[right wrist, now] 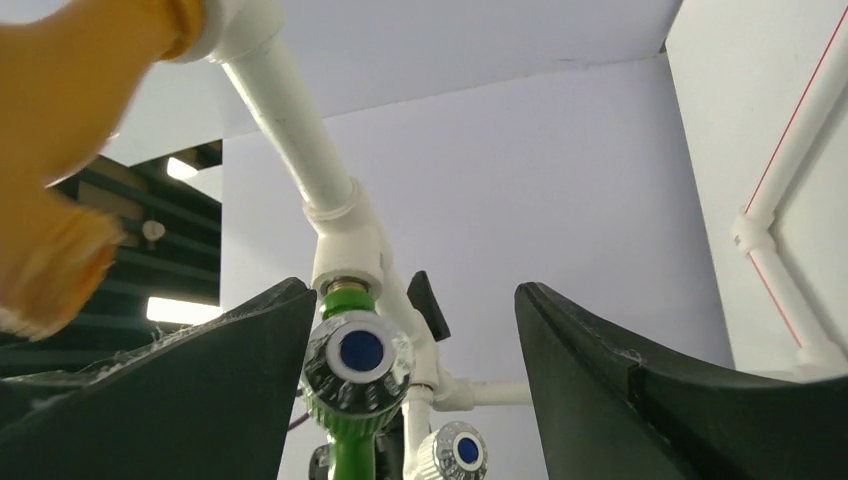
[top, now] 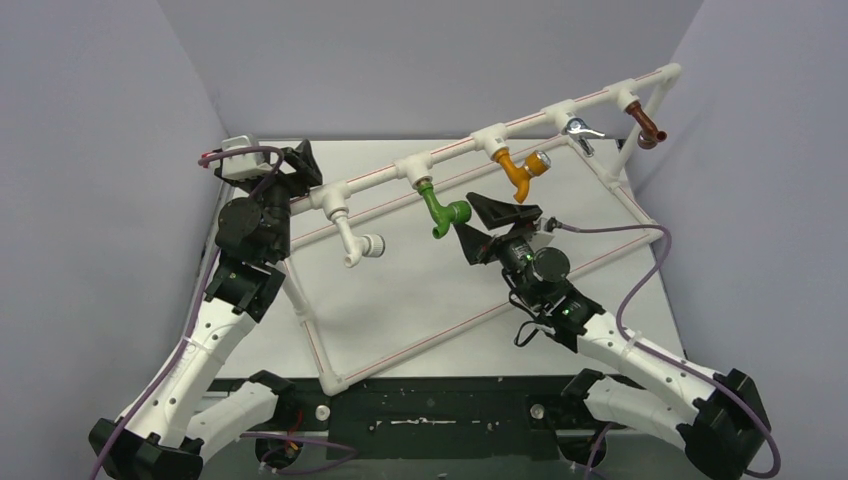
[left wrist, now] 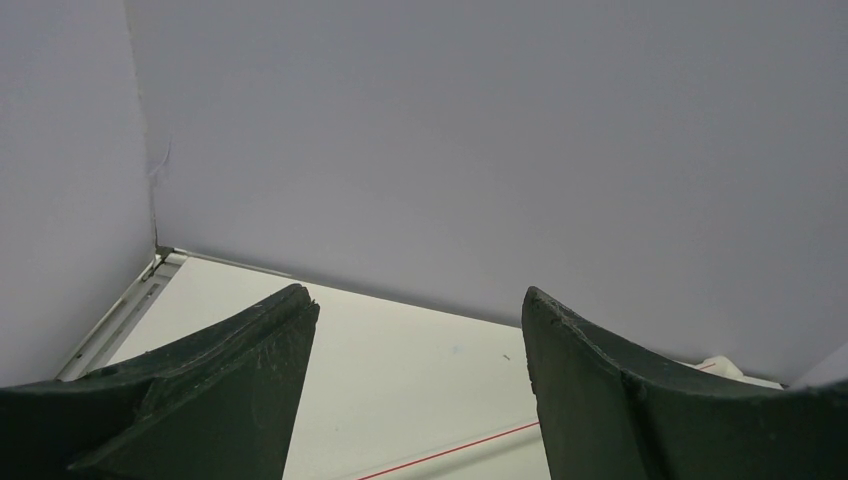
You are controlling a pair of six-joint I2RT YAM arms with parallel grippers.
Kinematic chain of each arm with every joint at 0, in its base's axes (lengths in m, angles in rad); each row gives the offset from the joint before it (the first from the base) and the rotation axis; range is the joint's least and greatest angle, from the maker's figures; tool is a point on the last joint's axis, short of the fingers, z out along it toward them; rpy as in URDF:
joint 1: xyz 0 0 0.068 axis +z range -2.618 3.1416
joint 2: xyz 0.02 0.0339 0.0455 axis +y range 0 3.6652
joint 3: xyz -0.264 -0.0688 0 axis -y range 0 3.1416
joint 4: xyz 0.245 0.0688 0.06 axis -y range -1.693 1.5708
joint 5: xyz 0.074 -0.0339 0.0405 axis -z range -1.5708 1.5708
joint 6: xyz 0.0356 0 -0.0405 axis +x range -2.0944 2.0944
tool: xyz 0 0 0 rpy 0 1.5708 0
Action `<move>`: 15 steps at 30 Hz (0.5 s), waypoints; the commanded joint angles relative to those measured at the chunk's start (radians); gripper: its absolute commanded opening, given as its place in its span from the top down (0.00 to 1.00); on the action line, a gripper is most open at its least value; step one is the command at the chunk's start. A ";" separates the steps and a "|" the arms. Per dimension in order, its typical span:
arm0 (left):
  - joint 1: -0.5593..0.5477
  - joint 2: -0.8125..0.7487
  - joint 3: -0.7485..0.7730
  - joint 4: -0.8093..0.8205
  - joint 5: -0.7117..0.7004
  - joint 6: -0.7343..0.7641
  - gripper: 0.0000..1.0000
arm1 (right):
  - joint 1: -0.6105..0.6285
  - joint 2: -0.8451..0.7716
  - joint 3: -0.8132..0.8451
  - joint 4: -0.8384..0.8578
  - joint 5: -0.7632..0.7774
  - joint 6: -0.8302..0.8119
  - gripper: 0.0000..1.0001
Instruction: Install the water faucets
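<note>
Five water faucets hang from the top bar of the white pipe frame [top: 470, 145]: white [top: 358, 245], green [top: 435, 207], orange [top: 517, 172], silver [top: 580, 133] and brown [top: 648, 128]. My right gripper [top: 466, 213] is open, its jaws standing around the green faucet's silver knob. In the right wrist view that green faucet [right wrist: 358, 362] sits between my right gripper's [right wrist: 412, 292] jaws, close against the left finger [right wrist: 230, 390]. My left gripper [top: 305, 172] is open at the bar's left end. In the left wrist view nothing lies between the left gripper's [left wrist: 415, 295] jaws.
The frame's lower pipes [top: 470, 325] lie across the table [top: 400, 310] between the arms. Grey walls [top: 100, 150] close in the left, back and right sides. The orange faucet [right wrist: 60, 150] is near the right wrist camera, blurred. A red-striped pipe [left wrist: 450, 455] runs below the left jaws.
</note>
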 commanded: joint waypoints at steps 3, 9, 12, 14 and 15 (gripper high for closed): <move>-0.019 0.023 -0.072 -0.336 0.078 -0.001 0.27 | -0.007 -0.177 0.021 -0.189 0.076 -0.260 0.24; -0.010 0.026 -0.065 -0.346 0.080 -0.008 0.27 | -0.017 -0.292 0.032 -0.312 0.114 -0.510 0.22; -0.005 0.025 -0.064 -0.346 0.083 -0.010 0.27 | -0.018 -0.340 0.036 -0.292 0.100 -0.701 0.22; -0.003 0.026 -0.063 -0.347 0.087 -0.010 0.27 | -0.019 -0.370 0.044 -0.275 0.072 -0.837 0.23; -0.002 0.027 -0.064 -0.348 0.088 -0.010 0.27 | -0.020 -0.382 0.050 -0.259 0.044 -0.910 0.23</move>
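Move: Just beyond the right hand's open fingertips sits the green faucet, its middle about 4 cm left, 1 cm ahead and 1 cm above the hand point. Its white tee is about 10 cm left and 8 cm ahead of that hand. The orange faucet stands some 10 cm right and 7 cm ahead, and the white faucet roughly 20 cm left and 4 cm back. From the left hand, the green faucet lies about 22 cm right, 6 cm back and 7 cm below. Backing away from the green faucet's knob, the right hand travels about 5 cm to the right and some 3 cm back, staying nearly level, its fingers still wide open. As it goes, it rolls some 30 degrees, its left side sinking, while the fingertips tip upward; it touches nothing at the end. ##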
